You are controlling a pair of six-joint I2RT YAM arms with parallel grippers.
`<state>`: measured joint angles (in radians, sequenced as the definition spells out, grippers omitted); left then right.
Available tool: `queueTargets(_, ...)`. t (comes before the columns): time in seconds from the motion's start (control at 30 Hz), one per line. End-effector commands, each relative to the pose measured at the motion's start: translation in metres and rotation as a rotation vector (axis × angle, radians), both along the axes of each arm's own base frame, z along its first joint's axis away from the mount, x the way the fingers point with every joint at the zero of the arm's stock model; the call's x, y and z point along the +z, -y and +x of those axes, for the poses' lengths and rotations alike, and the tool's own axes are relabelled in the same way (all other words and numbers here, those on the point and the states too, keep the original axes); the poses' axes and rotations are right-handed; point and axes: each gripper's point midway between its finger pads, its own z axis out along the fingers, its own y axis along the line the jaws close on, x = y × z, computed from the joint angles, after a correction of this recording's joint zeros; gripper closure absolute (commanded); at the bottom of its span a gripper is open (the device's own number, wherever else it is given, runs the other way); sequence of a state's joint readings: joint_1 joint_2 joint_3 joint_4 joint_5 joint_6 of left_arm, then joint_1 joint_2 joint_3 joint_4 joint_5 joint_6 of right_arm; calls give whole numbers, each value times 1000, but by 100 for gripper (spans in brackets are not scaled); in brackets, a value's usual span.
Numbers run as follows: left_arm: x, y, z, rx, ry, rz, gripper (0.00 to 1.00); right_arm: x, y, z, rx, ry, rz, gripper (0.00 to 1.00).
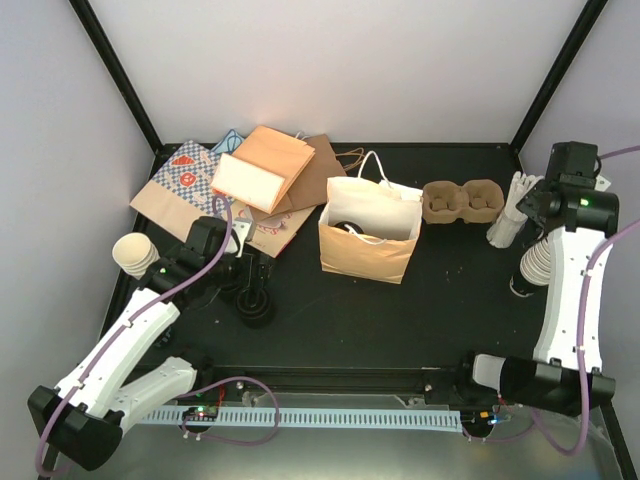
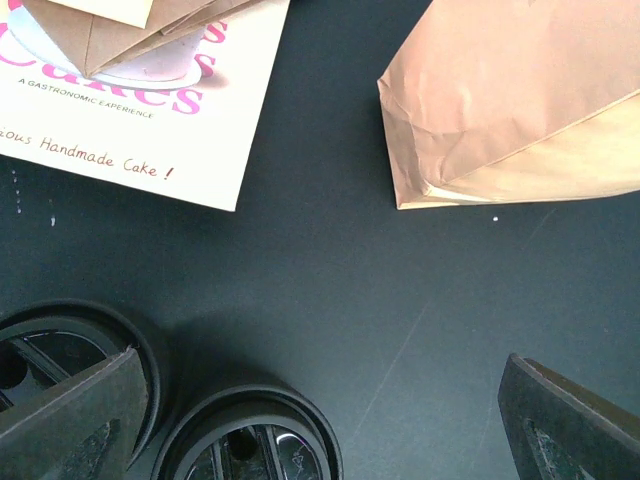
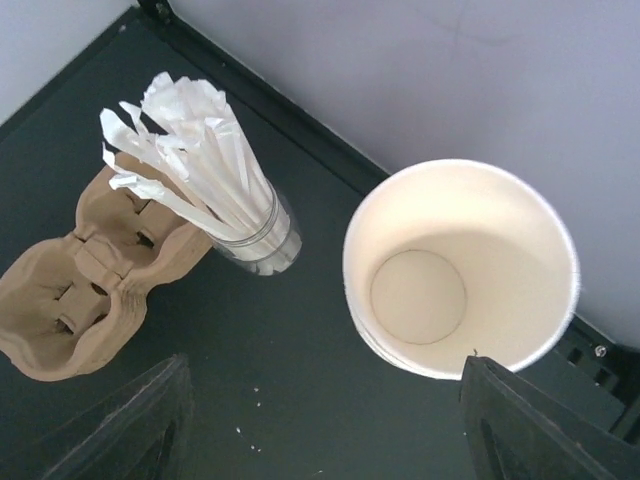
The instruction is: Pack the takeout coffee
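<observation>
The brown pulp two-cup carrier [image 1: 462,200] stands empty at the back right, also in the right wrist view [image 3: 80,290]. No capped cup shows plainly; a dark round shape [image 1: 348,227] lies inside the open paper bag [image 1: 368,245], and I cannot tell what it is. My right gripper [image 3: 330,430] hangs open above a stack of lidless cream cups [image 3: 460,265], its right finger [image 3: 545,430] near the top cup's rim, nothing between the fingers. My left gripper [image 2: 320,430] is open over bare mat, beside two stacks of black lids [image 2: 250,440].
A glass of wrapped straws [image 3: 215,200] stands between the carrier and the cups. Flat paper bags and a cake box [image 1: 250,180] lie at the back left. Another stack of lidless cups [image 1: 135,255] lies at the left edge.
</observation>
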<state>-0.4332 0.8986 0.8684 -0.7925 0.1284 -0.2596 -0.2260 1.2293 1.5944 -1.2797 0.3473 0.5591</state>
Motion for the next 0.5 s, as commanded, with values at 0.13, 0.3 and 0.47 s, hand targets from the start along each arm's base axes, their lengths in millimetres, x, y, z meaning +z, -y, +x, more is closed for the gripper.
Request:
queueTargets(0.13,6,-1,4,0,46,-5,1,-16,15,-8,-190,-41,22,16)
queueTargets(0.3,5,-2,4,6,44,-4,1,-3,29,-19,-310,-103,-23,4)
queueTargets(0.47,2,-1,5,5,32,3,1,2,42,-4,-231,-217,-124,0)
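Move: The top paper cup of the stack lies about 6 cm to the right of the right hand, level with it fore and aft and some 10 cm below. The straws stand about 10 cm ahead, 2 cm right and 20 cm down; the cup carrier is roughly 18 cm ahead, 7 cm left and 28 cm down. From the left hand that top cup is some 56 cm right, 3 cm ahead and 2 cm higher. Rightward towards the top paper cup, the right hand travels roughly 2.5 cm, dipping about 2 cm and climbing back to its starting height, with a small sway forward, back and forward again. The wrist swings clockwise some 15 degrees and tips slightly steeper, while the partly open fingers spread fully, still clear of the cup. ##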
